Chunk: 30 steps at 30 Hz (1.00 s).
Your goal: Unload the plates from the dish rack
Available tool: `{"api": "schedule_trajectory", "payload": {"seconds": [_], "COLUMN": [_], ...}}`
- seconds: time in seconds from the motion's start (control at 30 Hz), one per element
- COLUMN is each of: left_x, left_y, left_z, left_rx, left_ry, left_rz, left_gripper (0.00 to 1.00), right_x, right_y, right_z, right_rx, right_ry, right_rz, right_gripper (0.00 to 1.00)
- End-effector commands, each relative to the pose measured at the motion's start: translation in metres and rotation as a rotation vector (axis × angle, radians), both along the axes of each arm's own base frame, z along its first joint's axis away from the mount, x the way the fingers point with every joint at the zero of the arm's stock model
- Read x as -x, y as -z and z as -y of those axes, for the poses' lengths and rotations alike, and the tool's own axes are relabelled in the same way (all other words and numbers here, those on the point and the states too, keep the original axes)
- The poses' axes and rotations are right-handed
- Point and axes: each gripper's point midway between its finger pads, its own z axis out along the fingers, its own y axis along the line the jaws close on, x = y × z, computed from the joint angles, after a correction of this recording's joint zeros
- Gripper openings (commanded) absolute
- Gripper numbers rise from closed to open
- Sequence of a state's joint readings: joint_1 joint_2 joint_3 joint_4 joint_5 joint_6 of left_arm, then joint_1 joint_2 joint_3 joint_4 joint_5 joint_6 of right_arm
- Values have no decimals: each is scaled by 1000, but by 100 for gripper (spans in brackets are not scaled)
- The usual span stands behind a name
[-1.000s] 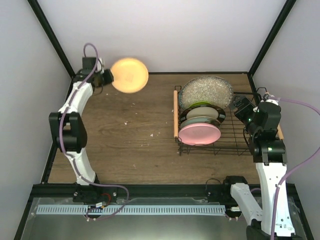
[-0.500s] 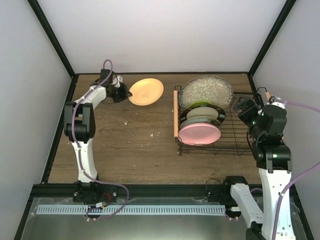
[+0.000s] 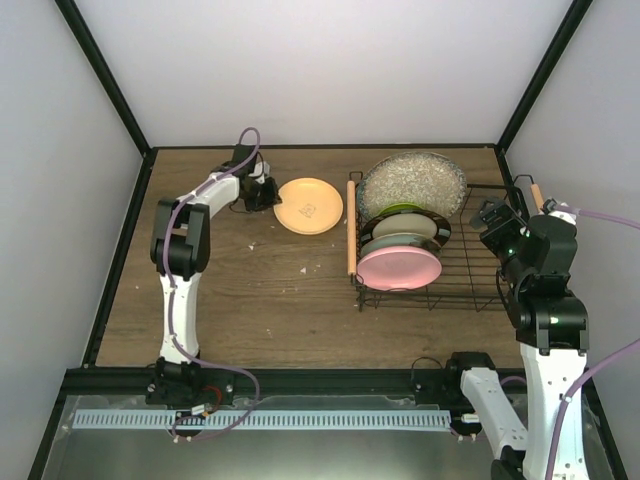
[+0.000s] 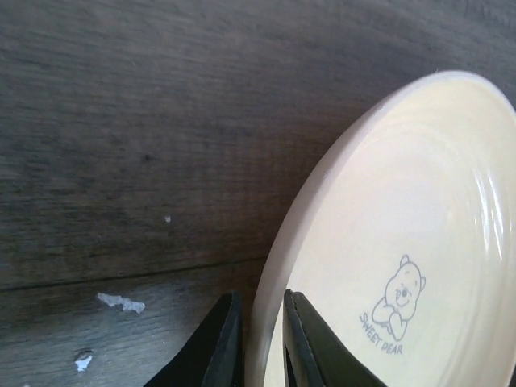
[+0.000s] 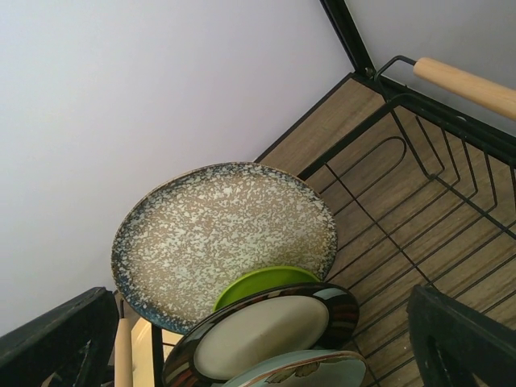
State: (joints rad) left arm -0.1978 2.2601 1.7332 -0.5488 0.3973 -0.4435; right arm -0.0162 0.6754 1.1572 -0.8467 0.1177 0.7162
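The pale orange plate [image 3: 309, 205] [image 4: 419, 242] lies on the table just left of the dish rack [image 3: 470, 280] [image 5: 451, 201]. My left gripper [image 3: 265, 193] [image 4: 262, 339] is at its left edge, one finger on each side of the rim, close against it. In the rack stand the speckled grey plate [image 3: 413, 182] [image 5: 226, 234], the lime green one [image 5: 258, 282], the cream one with a dark rim [image 3: 405, 228] [image 5: 258, 330], the mint one [image 5: 306, 372] and the pink one [image 3: 400, 268]. My right gripper [image 3: 492, 218] [image 5: 258, 343] hovers open over the rack's right part, holding nothing.
The rack has a wooden rod handle on its left side [image 3: 351, 240] and one on its right side [image 5: 463, 85]. Black frame posts and pale walls close in the table at the back and sides. Small white specks lie on the wood [image 4: 121, 302].
My left arm swung right and lowered the pale orange plate from high at the back left down onto the table beside the rack. The right arm barely shifted.
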Motion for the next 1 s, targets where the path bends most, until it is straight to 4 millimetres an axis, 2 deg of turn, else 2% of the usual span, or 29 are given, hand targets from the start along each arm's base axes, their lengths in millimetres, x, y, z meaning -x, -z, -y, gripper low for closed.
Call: {"api": "schedule_trajectory", "payload": {"seconds": [0.0,0.07,0.13,0.2,0.3,0.37,0.43,0.47,0.5,0.53,0.57,0.6,0.67,0.73,0.8,0.83,0.87,0.97], "left_x": [-13,-15,-15,-15,-20,-32,-53,-69,-76,-84,-86,-81,-51,-4,51,78,104,175], "left_y": [-6,-5,-6,-9,-22,-42,-81,-116,-139,-173,-222,-258,-317,-349,-355,-355,-346,-320], "left_z": [-8,-7,-5,-3,-9,-22,-42,-49,-52,-50,-41,-27,12,60,107,124,141,175], "left_rx": [-79,-83,-86,-84,-107,-129,-148,-143,-132,-114,-85,-65,-74,-108,-148,-165,-187,-268], "left_ry": [-19,-16,-12,-9,-27,-56,-89,-98,-83,-54,-4,70,268,487,705,796,895,1122], "left_rz": [54,60,65,73,106,163,267,356,416,501,618,715,907,1043,1137,1175,1199,1258], "left_gripper": [16,20,29,44,73,81,83,83,83,83,83,83,83,82,81,81,81,78], "right_x": [8,8,8,8,8,9,9,9,9,8,8,7,4,0,-6,-8,-11,-16], "right_y": [-16,-15,-15,-14,-13,-12,-12,-11,-11,-10,-8,-7,-3,1,4,4,5,5], "right_z": [3,3,3,3,2,2,1,1,0,0,-1,-2,-4,-6,-10,-11,-13,-15], "right_rx": [18,24,27,30,32,31,30,29,28,27,26,26,19,14,9,4,2,-2], "right_ry": [19,18,15,12,8,4,2,-1,-4,-7,-10,-14,-24,-40,-59,-68,-75,-88], "right_rz": [35,33,31,29,28,29,31,32,33,34,34,35,35,37,40,45,47,52], "right_gripper": [100,100,100,100,100,100,100,100,100,100,100,100,100,100,100,100,100,100]}}
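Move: The yellow plate lies flat on the table with its left rim still between the left fingertips, its middle about 9 cm to the hand's right, level fore and aft and about 1 cm below. The pink plate, at the near end of the rack, is some 32 cm right, 28 cm back and 9 cm higher; the speckled plate is about 36 cm right, 6 cm back and 14 cm up. From the right hand the yellow plate is about 28 cm ahead, 36 cm left and 33 cm down. The left hand stays almost in place at the yellow plate's left rim while its fingers open from nearly shut to wide, letting go of the rim. Then it rises fast by some 38 cm, first easing about 8 cm forward and then swinging back and right towards the plates in the rack, while the wrist tips the fingers up from pointing down by roughly 70 degrees and turns clockwise to face the rack. ##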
